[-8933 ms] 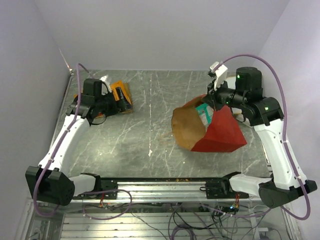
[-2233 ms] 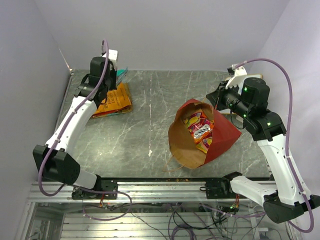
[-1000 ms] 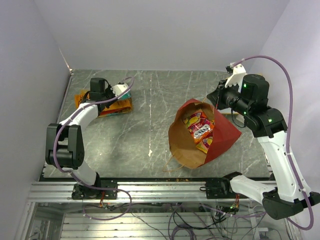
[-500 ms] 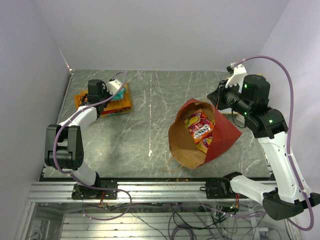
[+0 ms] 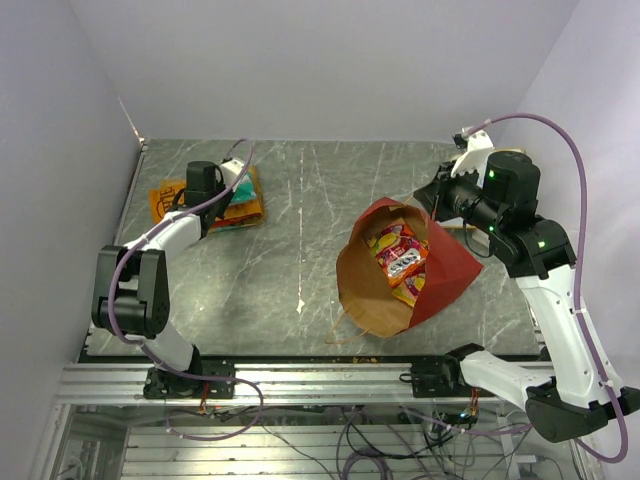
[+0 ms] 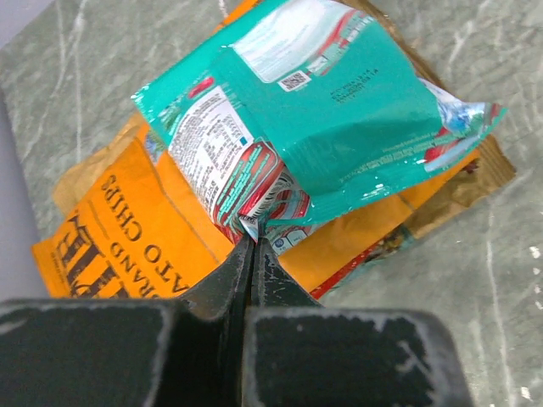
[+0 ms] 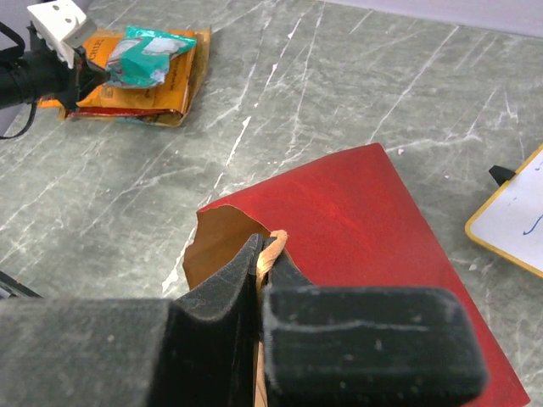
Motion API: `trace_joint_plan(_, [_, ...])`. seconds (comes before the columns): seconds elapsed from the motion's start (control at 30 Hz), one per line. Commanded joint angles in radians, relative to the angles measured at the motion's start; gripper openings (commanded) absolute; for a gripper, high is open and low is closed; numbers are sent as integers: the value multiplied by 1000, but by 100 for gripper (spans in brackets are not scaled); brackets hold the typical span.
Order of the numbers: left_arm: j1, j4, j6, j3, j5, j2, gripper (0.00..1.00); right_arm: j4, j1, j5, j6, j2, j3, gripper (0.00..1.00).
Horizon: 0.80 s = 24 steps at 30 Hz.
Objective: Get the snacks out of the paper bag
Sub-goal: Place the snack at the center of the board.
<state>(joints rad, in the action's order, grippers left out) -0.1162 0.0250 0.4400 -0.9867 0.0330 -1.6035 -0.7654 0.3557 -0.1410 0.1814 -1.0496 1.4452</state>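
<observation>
The red paper bag [image 5: 452, 265] lies tilted at centre right, its brown mouth facing the camera. Red, yellow and orange snacks [image 5: 400, 255] show inside it. My right gripper [image 5: 432, 203] is shut on the bag's tan handle [image 7: 274, 245] at the upper rim [image 7: 265, 248]. At the far left a green packet [image 6: 339, 110] rests on the flat orange chip bag [image 6: 127, 220]. My left gripper [image 6: 254, 231] is shut on the green packet's near edge, low over that pile [image 5: 228, 192].
A white wood-framed board [image 7: 517, 212] lies at the far right, behind the right arm. A red-edged packet [image 6: 365, 263] peeks out under the orange one. Side walls border the grey marbled table [image 5: 300, 250]. Crumbs dot the near edge.
The left arm has come down from high at the back left and brought the green packet onto the orange chip bag. The right arm and the bag have turned a little.
</observation>
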Motion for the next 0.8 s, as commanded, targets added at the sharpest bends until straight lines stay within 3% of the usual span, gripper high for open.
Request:
trace_joint_plan(0.0, [-20, -51, -60, -44, 4, -29, 7, 29, 3, 1, 3, 17, -1, 0])
trace_joint_plan(0.23, [-20, -73, -61, -22, 33, -15, 8, 32, 3, 11, 7, 34, -15, 0])
trace_joint_plan(0.47, [-17, -83, -107, -10, 55, 86, 48, 34, 3, 7, 4, 38, -18, 0])
trace_joint_plan(0.63, [-17, -78, -242, 33, -9, 255, 60, 43, 3, 9, -1, 42, -23, 0])
trace_joint_plan(0.7, [-17, -60, -351, 66, -64, 327, 61, 47, 3, 11, -3, 41, -25, 0])
trace_joint_plan(0.77, [-23, -27, -492, 113, -140, 397, 67, 54, 3, 12, -2, 44, -32, 0])
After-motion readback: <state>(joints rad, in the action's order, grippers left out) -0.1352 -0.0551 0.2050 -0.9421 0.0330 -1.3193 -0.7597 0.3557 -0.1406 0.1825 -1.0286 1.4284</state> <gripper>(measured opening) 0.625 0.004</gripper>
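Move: The left gripper still pinches the near-left corner of the teal snack; that snack's middle lies some 5 cm ahead, 5 cm to the right and 3 cm lower. The orange chips bag is right underneath, its middle about 1 cm ahead, 2 cm left and 5 cm down, with the gold bag beneath it straight below the gripper, roughly 7 cm down. From the right hand the teal snack is about 22 cm ahead, 39 cm left and 28 cm lower. Ease the left gripper down a bit over 1 cm and slightly right to lay the pinched corner of the teal snack on the orange chips bag, then open the fingers well over halfway and let the corner go. Once they part, lift away from the stack quickly, about 9 cm up and some 3 cm back towards the base, tilting the fingertips up and rolling the hand's left side down a little. ##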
